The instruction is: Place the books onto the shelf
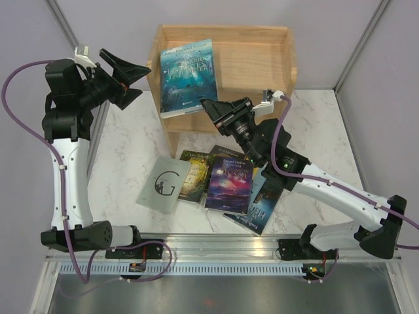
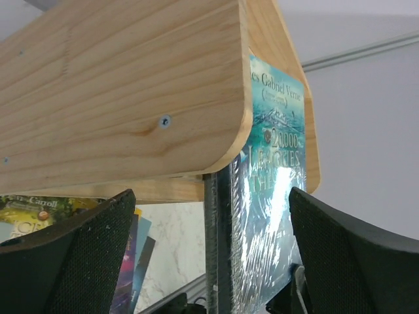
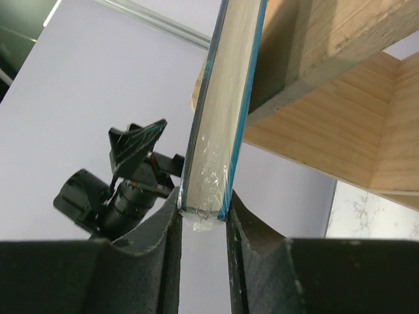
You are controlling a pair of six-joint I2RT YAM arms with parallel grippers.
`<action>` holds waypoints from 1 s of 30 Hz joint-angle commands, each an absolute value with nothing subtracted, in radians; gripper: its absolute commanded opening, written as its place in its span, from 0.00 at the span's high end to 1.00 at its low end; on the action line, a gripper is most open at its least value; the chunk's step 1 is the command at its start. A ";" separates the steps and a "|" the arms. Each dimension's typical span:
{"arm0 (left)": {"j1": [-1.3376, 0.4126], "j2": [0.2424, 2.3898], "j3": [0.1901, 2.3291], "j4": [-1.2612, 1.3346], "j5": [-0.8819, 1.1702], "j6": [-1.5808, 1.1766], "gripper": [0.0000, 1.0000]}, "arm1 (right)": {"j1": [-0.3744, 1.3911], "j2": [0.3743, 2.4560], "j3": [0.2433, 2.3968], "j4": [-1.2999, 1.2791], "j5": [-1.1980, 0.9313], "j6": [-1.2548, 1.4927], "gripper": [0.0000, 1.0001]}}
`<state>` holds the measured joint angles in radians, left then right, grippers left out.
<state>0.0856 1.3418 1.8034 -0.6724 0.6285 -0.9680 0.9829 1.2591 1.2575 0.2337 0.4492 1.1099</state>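
A blue paperback wrapped in clear film stands tilted against the left front of the light wooden shelf. My right gripper is shut on the book's lower right corner; in the right wrist view the book's edge sits pinched between both pads, beside the shelf board. My left gripper hangs wide open, left of the shelf and apart from the book. In the left wrist view the book stands between the spread fingers, untouched, under the shelf side panel.
More books lie fanned on the marble table in front of the shelf: a pale green one with a "G", a dark green-gold one, a purple one and a dark one under the right arm. Grey walls stand close on both sides.
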 commanded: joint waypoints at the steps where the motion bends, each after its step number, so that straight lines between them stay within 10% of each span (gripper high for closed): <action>1: 0.091 1.264 1.818 -0.764 0.557 -0.832 0.00 | 0.988 1.307 1.409 0.302 0.512 1.183 1.00; 19: 0.100 1.046 1.513 -0.808 0.540 -0.724 0.00 | 0.979 1.499 1.589 0.173 0.693 1.331 1.00; 26: 0.103 0.970 1.401 -0.818 0.500 -0.700 0.00 | 0.943 1.514 1.606 0.138 0.591 1.333 0.33; 30: 0.101 0.945 1.365 -0.830 0.476 -0.683 0.00 | 0.943 1.485 1.571 0.110 0.551 1.335 0.23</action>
<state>0.0952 0.9707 1.3792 -0.8310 0.5087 -0.7444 0.9421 1.5173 1.5513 0.1059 0.5972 1.3285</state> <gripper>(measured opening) 0.994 0.758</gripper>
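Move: The right hand pinches the near edge of the teal book, close to its right corner. The book's place, at the left end of the top shelf, is centred about 15 cm ahead, 6 cm left and a couple of centimetres below this hand. The shelf's left side panel stands roughly 15 cm ahead and 14 cm left, about level. From the empty, open left hand, that place is some 8 cm ahead, 13 cm right and slightly below. Forward about 7 cm and slightly left, the right hand pushes the pinched book farther onto the top shelf, tipping it some 10 degrees towards level and turning it a little clockwise to square it up; its fingers then open wide at the near edge. The open left hand backs away from the shelf, then sinks too, ending about 10 cm lower. ##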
